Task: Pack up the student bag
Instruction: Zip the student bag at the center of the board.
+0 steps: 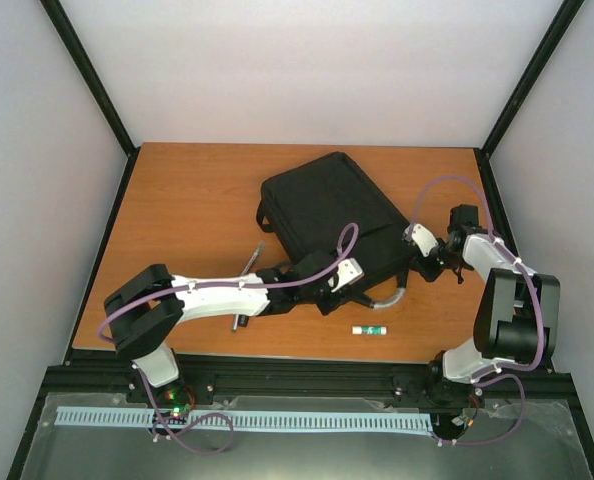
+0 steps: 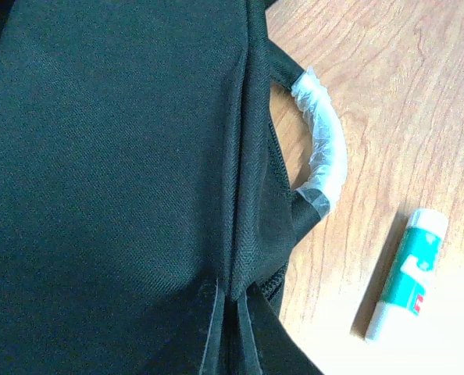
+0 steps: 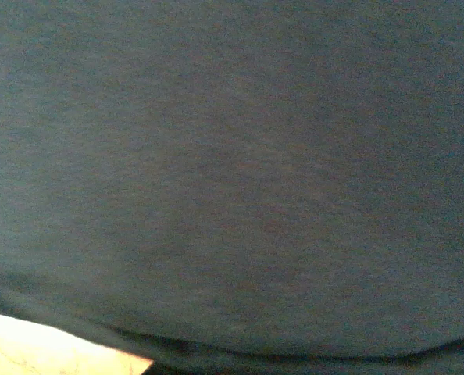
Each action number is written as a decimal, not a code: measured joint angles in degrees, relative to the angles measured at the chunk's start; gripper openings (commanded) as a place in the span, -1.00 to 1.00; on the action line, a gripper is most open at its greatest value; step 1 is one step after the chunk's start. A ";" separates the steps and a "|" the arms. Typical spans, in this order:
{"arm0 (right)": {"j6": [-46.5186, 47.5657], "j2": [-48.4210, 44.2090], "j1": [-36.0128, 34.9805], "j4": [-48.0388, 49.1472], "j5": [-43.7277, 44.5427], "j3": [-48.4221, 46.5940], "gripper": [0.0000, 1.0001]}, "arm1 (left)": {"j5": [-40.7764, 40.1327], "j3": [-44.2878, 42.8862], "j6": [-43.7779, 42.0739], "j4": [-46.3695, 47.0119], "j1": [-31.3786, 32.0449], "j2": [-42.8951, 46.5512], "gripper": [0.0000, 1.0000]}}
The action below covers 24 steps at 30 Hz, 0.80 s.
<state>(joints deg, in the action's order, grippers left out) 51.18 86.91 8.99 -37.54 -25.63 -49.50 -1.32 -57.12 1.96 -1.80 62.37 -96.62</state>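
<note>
The student bag (image 1: pixel 327 212), a large black fabric backpack, lies flat in the middle of the wooden table. Its grey loop handle (image 1: pixel 389 297) points toward the near edge; in the left wrist view the handle (image 2: pixel 326 148) is wrapped in clear plastic. My left gripper (image 1: pixel 362 280) sits at the bag's near end, next to the handle. Seen from the left wrist, the left gripper (image 2: pixel 229 291) is shut, pinching a ridge of the bag's fabric (image 2: pixel 99 156) along a seam. My right gripper (image 1: pixel 422 258) presses against the bag's right edge. Black fabric (image 3: pixel 232 172) fills the right wrist view and hides its fingers.
A green and white glue stick (image 1: pixel 369 329) lies on the table near the front edge, just in front of the handle; the left wrist camera also shows the glue stick (image 2: pixel 408 273). A pen (image 1: pixel 249 272) lies by the left forearm. Black frame posts border the table.
</note>
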 measured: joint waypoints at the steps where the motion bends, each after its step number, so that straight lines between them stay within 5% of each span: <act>1: 0.00 0.39 0.00 -0.07 0.17 -0.28 -0.94 | -0.15 0.79 0.04 0.07 0.00 0.68 -0.98; 7: -0.20 2.10 -0.02 -0.04 0.61 -1.09 -0.94 | -1.29 5.03 1.53 0.39 0.00 4.07 -0.93; 12: -0.13 1.55 0.02 0.79 1.22 -0.70 -0.95 | -2.21 7.67 4.90 -1.40 0.04 7.32 0.20; 14: 0.02 0.44 0.09 1.11 1.31 -0.13 -0.94 | -3.54 8.00 7.28 -3.34 0.09 9.11 0.51; 19: 0.37 -3.28 0.09 1.16 1.29 1.29 -0.94 | -7.17 8.00 16.13 -5.62 -2.36 15.32 0.73; 24: 0.72 -4.22 0.09 1.84 1.29 2.69 -0.94 | -8.68 7.06 28.68 -7.45 -12.46 16.79 0.87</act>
<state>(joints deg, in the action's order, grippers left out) 51.90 82.70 9.08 -35.70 -24.34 -46.81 -10.00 -50.06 30.63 -9.26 49.91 -79.83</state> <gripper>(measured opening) 0.029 0.914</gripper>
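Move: The left hand, shut at the near edge of the student bag, has the bag's middle some 14 cm ahead, 3 cm to its left and about 6 cm lower. The bag's handle lies 2 cm back and 11 cm to the right, the glue stick about 10 cm back and 5 cm right, both some 8 cm below. From the right hand, at the bag's right-hand corner, the bag's middle is about 7 cm ahead and 23 cm left, nearly level. With its fingers still shut at the bag's near edge, the left hand first eases some 4 cm left and slightly back, then opens wide and lets go, swinging left and forward while rising about 5 cm, with the wrist turning some 35 degrees counter-clockwise, to end over the left side of the bag. The right hand stays shut at the bag's right-hand corner, its fingertips tucked behind the edge, and barely shifts. ##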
